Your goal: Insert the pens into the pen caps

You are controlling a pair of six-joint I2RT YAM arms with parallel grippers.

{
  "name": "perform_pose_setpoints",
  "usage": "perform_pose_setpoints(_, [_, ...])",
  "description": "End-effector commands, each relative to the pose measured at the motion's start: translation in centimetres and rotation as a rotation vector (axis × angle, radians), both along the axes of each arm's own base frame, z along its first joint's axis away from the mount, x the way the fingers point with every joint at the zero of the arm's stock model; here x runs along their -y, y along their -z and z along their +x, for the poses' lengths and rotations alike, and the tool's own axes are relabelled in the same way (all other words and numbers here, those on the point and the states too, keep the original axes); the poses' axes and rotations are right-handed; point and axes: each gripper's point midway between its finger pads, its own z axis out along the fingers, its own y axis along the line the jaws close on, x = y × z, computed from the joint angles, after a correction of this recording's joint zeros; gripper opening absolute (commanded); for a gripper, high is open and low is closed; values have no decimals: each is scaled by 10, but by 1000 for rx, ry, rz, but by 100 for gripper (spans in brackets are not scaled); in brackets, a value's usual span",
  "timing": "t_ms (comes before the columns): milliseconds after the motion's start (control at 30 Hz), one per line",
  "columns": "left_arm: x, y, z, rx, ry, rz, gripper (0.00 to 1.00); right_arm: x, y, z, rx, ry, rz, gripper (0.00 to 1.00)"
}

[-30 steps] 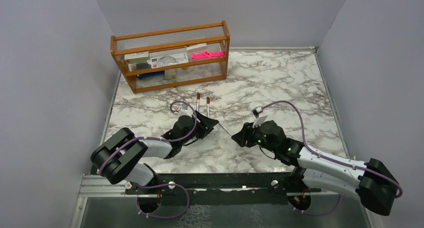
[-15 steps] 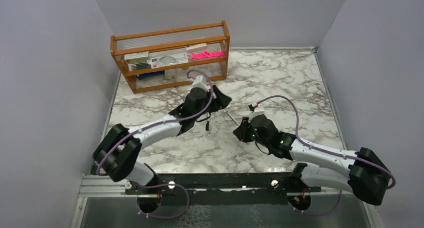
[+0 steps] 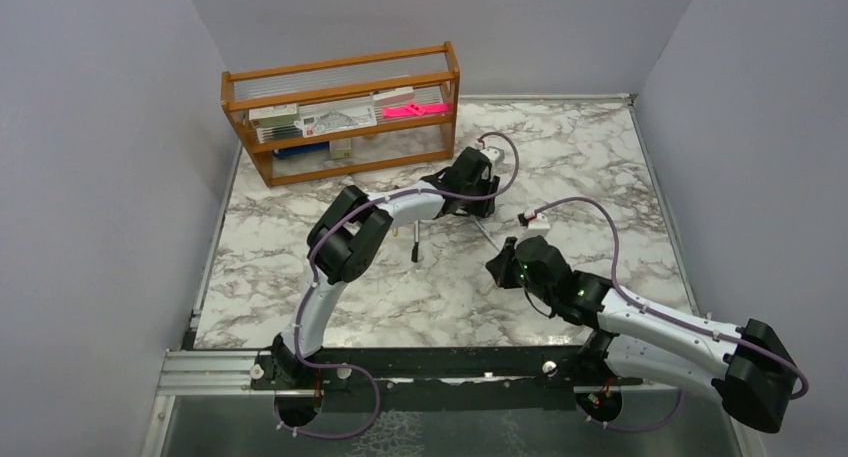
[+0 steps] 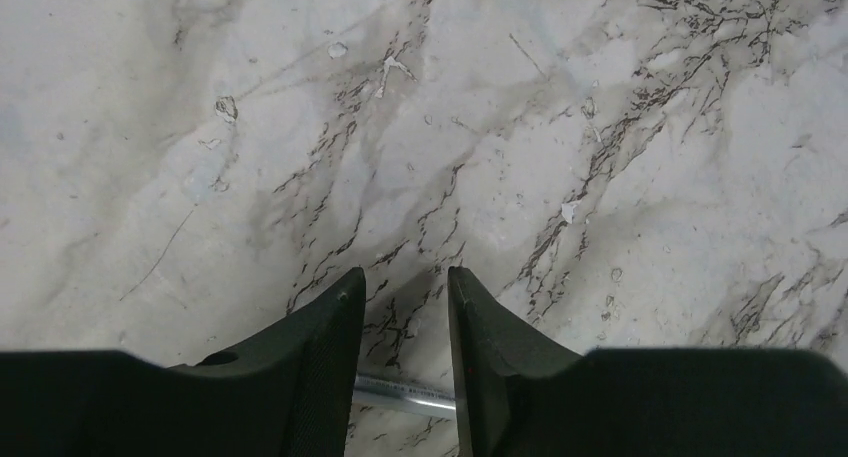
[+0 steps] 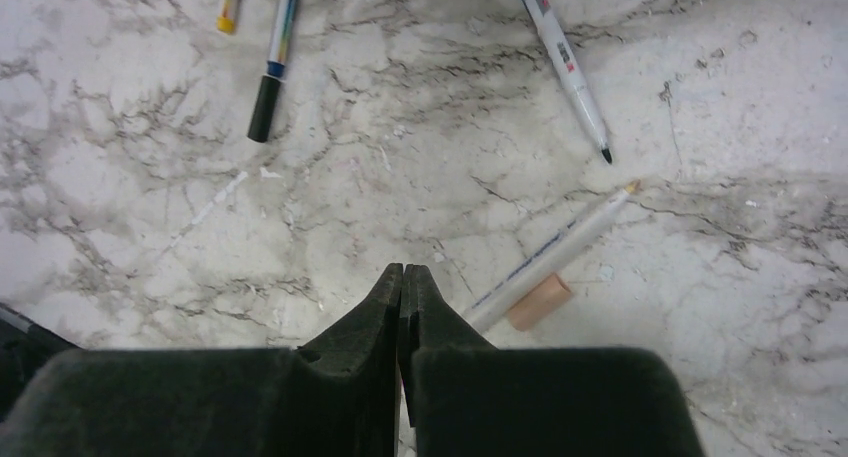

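My left gripper [image 3: 472, 199] reaches far out over the marble table [image 3: 560, 157]. In the left wrist view it [image 4: 400, 275] is open, and a silver-grey pen barrel [image 4: 405, 395] lies crosswise under the gap, deep between the fingers. My right gripper [image 3: 498, 264] is shut [image 5: 403, 269] with its tips well above the table. Right of it lies a white pen [image 5: 560, 247] with a pale peach cap [image 5: 538, 303] beside it. Farther off are a white marker with a black tip [image 5: 565, 62], a pen with a black cap [image 5: 270, 72] and a yellow-ended pen [image 5: 228, 7].
A wooden shelf rack [image 3: 340, 112] with boxed stationery and a bright pink item [image 3: 412, 108] stands at the back left. A dark-ended pen [image 3: 415, 239] lies near the left arm's elbow. Grey walls close in the table on three sides.
My left arm has swung from the near left out to the far middle of the table. My right gripper has shifted slightly right and closed.
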Motion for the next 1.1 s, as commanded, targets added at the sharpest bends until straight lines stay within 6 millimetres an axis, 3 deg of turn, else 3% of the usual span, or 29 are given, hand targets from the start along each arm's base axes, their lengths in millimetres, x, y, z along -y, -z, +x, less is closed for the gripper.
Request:
perform_pose_setpoints(0, [-3,27,-25,-65,82,98,38,17,19,-1,-43,71,-63,2])
perform_pose_setpoints(300, [-29,38,-50,-89,51,135,35,38,60,19,-185,202,-248,2])
perform_pose_setpoints(600, [-48,52,-74,-130,30,146,35,44,67,61,-174,240,-219,2])
perform_pose_setpoints(800, [-55,54,-86,-143,17,136,35,34,80,68,-203,208,-223,2])
perform_pose_setpoints(900, [-58,56,-88,-148,15,142,35,28,72,66,-183,187,-176,2])
perform_pose_setpoints(1067, [-56,55,-85,-147,7,138,36,29,36,61,-93,167,-98,2])
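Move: Just behind the left fingertips, about 4 cm back and 2 cm below, lies the middle of the black-tipped pen, slanting back to the right; the orange-tipped pen lies some 15 cm back and 3 cm right of that hand. From the shut right hand the orange-tipped pen is about 3 cm ahead, 3 cm right and 7 cm below, the brown cap 2 cm ahead and 5 cm right, and the black-tipped pen about 13 cm ahead, 1 cm right. Raking low over the table, the left hand draws back about 5 cm and a little left, its part-open fingers dragging the black-tipped pen along with their underside. The right hand, fingers shut, sinks about 7 cm while swinging right, then sweeps forward low along the orange-tipped pen and ends with a short turn back left, its wrist tilting down and yawing clockwise some 15 degrees before easing back slightly. ##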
